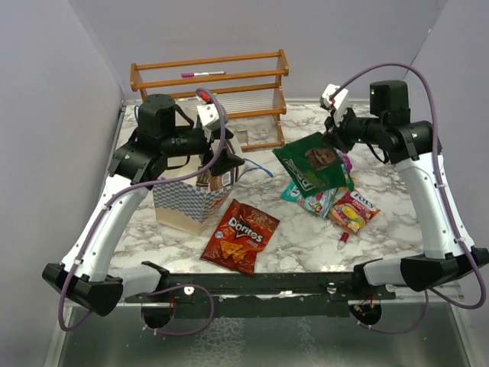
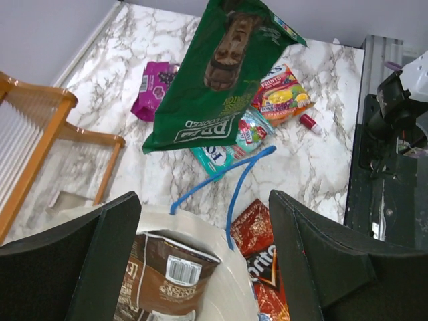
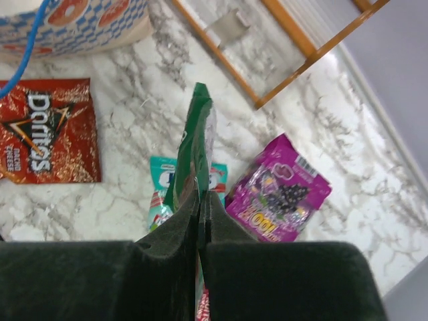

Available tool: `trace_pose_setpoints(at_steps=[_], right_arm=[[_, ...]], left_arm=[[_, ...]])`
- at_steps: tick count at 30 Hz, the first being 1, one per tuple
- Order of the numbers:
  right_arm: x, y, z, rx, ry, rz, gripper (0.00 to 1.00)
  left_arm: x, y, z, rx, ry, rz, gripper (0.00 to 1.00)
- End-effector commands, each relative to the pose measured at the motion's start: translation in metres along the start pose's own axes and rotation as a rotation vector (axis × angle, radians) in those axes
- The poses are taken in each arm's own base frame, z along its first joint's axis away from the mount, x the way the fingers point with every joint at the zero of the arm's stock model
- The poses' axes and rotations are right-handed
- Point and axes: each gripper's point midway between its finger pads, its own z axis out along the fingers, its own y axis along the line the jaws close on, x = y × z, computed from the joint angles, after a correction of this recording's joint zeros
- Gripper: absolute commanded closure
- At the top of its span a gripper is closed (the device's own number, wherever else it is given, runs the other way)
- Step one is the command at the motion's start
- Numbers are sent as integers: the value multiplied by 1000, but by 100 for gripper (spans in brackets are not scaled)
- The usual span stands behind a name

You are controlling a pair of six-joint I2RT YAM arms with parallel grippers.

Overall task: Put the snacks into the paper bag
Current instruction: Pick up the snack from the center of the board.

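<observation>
The checkered paper bag (image 1: 183, 202) stands at the left with its mouth up, and a glossy brown packet (image 2: 164, 271) sits inside it. Just above that mouth hovers my left gripper (image 1: 220, 164), open, its wide-set fingers (image 2: 87, 267) straddling the bag's rim (image 2: 227, 267) and blue string handle (image 2: 235, 175). My right gripper (image 3: 202, 200) is shut on the top edge of the green chips bag (image 1: 315, 164), which hangs in the air over the table's right half. On the table lie the red Doritos (image 1: 241, 235), a teal pack (image 1: 299, 195), a red-yellow pack (image 1: 354, 210) and a magenta pack (image 3: 281, 190).
A wooden rack (image 1: 214, 88) stands along the back edge behind the bag. A tiny red-pink cap-like object (image 1: 344, 238) lies near the front right. Purple cables loop over both arms. The Doritos lie right beside the bag's front corner.
</observation>
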Motion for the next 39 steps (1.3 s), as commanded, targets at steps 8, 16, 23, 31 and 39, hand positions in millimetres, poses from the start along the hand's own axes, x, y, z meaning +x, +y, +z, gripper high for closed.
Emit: trace_pose_setpoints(at_steps=[8, 16, 23, 31, 39], right_arm=[[-81, -30, -13, 47, -206, -147, 99], [-112, -24, -20, -6, -314, -181, 99], [-124, -25, -23, -9, -349, -190, 99], [-128, -24, -27, -5, -361, -187, 99], [-121, -22, -28, 10, -356, -159, 99]], left_arm=[[-53, 14, 20, 79, -151, 117, 21], [-67, 22, 60, 153, -172, 148, 21], [-69, 29, 105, 215, -164, 129, 24], [-52, 32, 152, 285, -113, 77, 38], [-48, 22, 170, 357, -116, 31, 67]])
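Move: About 27 cm to the left hand's right, 5 cm ahead and 14 cm lower, hangs the middle of the green snack, held by the right hand, some 5 cm left of and 11 cm below that hand. The paper bag's middle is 11 cm left of the left hand, level fore-and-aft, 18 cm below; the Doritos lie 11 cm back, 3 cm right, 28 cm down. The paper bag is 42 cm left of the right hand, 9 cm back, 14 cm lower. Swinging away from over the paper bag, the left hand goes about 15 cm right and 9 cm forward to the green snack, rising slightly, then sinking some 5 cm while turning about 15 degrees clockwise; its open fingers straddle the snack's upper left edge and half close. Keeping its grip, the right hand lifts the snack about 9 cm with slight forward and leftward travel, tipping its fingers up, then holds. ##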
